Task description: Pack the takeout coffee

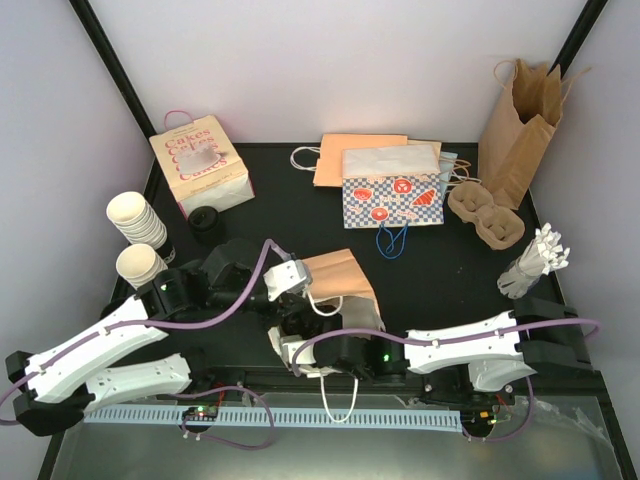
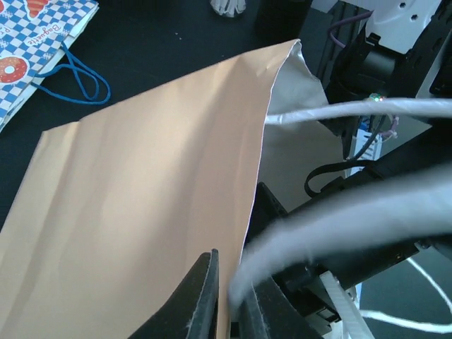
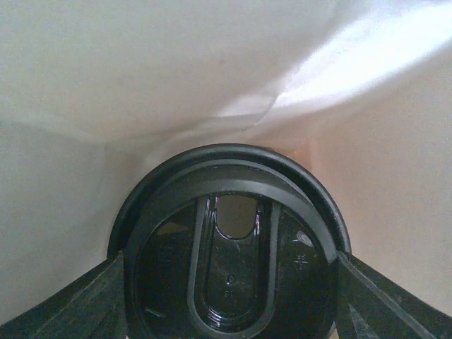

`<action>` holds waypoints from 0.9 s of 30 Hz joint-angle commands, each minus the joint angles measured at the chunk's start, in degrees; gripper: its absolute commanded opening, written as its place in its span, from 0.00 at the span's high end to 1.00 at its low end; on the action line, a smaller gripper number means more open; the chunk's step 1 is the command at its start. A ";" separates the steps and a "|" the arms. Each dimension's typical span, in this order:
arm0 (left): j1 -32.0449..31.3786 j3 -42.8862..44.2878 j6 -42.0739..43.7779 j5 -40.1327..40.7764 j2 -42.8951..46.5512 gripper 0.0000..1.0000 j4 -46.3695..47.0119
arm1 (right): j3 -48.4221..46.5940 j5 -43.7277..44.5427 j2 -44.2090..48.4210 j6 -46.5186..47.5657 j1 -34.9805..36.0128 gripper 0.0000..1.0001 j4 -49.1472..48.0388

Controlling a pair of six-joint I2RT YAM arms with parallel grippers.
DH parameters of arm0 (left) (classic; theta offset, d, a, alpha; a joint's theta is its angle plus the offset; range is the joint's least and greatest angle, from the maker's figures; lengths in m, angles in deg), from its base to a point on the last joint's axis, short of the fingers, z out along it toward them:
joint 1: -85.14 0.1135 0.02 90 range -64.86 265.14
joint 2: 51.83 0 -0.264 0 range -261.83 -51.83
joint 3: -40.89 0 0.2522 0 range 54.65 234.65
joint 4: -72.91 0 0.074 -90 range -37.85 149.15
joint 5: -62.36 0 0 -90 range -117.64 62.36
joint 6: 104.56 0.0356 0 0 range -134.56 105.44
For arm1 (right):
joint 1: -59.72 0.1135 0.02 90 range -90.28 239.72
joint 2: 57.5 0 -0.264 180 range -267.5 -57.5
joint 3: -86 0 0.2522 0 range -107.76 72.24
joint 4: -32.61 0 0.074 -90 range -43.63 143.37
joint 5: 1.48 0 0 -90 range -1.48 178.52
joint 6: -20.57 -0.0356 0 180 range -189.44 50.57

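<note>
In the right wrist view the takeout coffee shows from above as a round black lid, with white paper bag lining all around it. My right gripper is shut on it, one finger at each side of the lid. From above the coffee is hidden; the right gripper reaches into the mouth of the tan paper bag lying at the table's middle. My left gripper is shut on the edge of that tan bag near its white cord handle. In the top view the left gripper is at the bag's left side.
A pink "Cakes" box, stacked lidless cups, a single cup and a loose black lid stand at the left. Flat orange bags, a blue checkered bag, a cardboard cup carrier, a tall brown bag and white sticks are behind and right.
</note>
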State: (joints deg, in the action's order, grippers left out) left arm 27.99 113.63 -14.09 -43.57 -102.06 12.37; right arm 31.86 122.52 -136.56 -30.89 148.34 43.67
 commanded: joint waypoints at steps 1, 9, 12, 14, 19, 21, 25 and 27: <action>-0.43 0.17 0.25 0.40 1.55 0.85 1.92 | -0.73 0.69 -1.32 -0.54 -0.14 0.38 0.10; -0.42 2.78 -2.55 3.61 3.99 0.33 1.39 | -1.02 0.34 -1.88 -1.19 -0.31 0.38 0.15; -0.42 4.72 -4.18 6.67 5.05 0.27 0.85 | -1.02 0.38 -1.80 -1.19 -0.46 0.38 0.08; -0.38 6.20 -6.17 11.88 5.85 0.26 -0.27 | -1.02 0.38 -1.79 -1.19 -0.53 0.38 0.06; 2.89 11.18 -11.91 22.93 6.27 0.17 -5.07 | -0.80 0.55 -1.62 -1.19 -0.47 0.39 -0.19; 7.39 12.80 -13.28 24.01 5.70 0.16 -7.29 | -0.76 0.70 -1.62 -1.22 -0.57 0.39 -0.21; 23.46 11.49 -14.67 20.03 2.30 0.16 -11.49 | -0.66 0.65 -1.53 -1.05 -0.64 0.39 -0.63; 32.50 8.37 -13.93 12.27 0.16 0.17 -10.50 | -0.75 0.87 -1.57 -0.84 -0.77 0.39 -0.73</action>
State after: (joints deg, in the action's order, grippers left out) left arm 48.06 125.21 -26.19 -24.64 -97.39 6.27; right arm 31.75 122.85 -137.92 -30.96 148.03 43.08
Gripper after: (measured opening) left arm 0.835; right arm 0.734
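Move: At the left hand's fingertips is the pinched upper rim of the tilted kraft bag; the bag's middle lies some 5 cm ahead, 4 cm right and 12 cm below. From that hand, the black lid stack stands about 15 cm ahead, 24 cm left and 20 cm down, the baguette bag roughly 22 cm ahead, 20 cm right and 24 cm down. For the right hand, already holding the lidded coffee inside, the kraft bag's middle is about 6 cm ahead, 2 cm left and 4 cm lower. Opening wide, the left fingers let go of the kraft bag's rim; the hand first lifts, then swings left and forward with growing speed, ending some 11 cm left, 10 cm forward and 8 cm higher, turned about 40 degrees counter-clockwise, clear of the bag and nearer the black lid stack. The right hand stays in the bag's mouth, keeping its grip on the coffee's lid. ##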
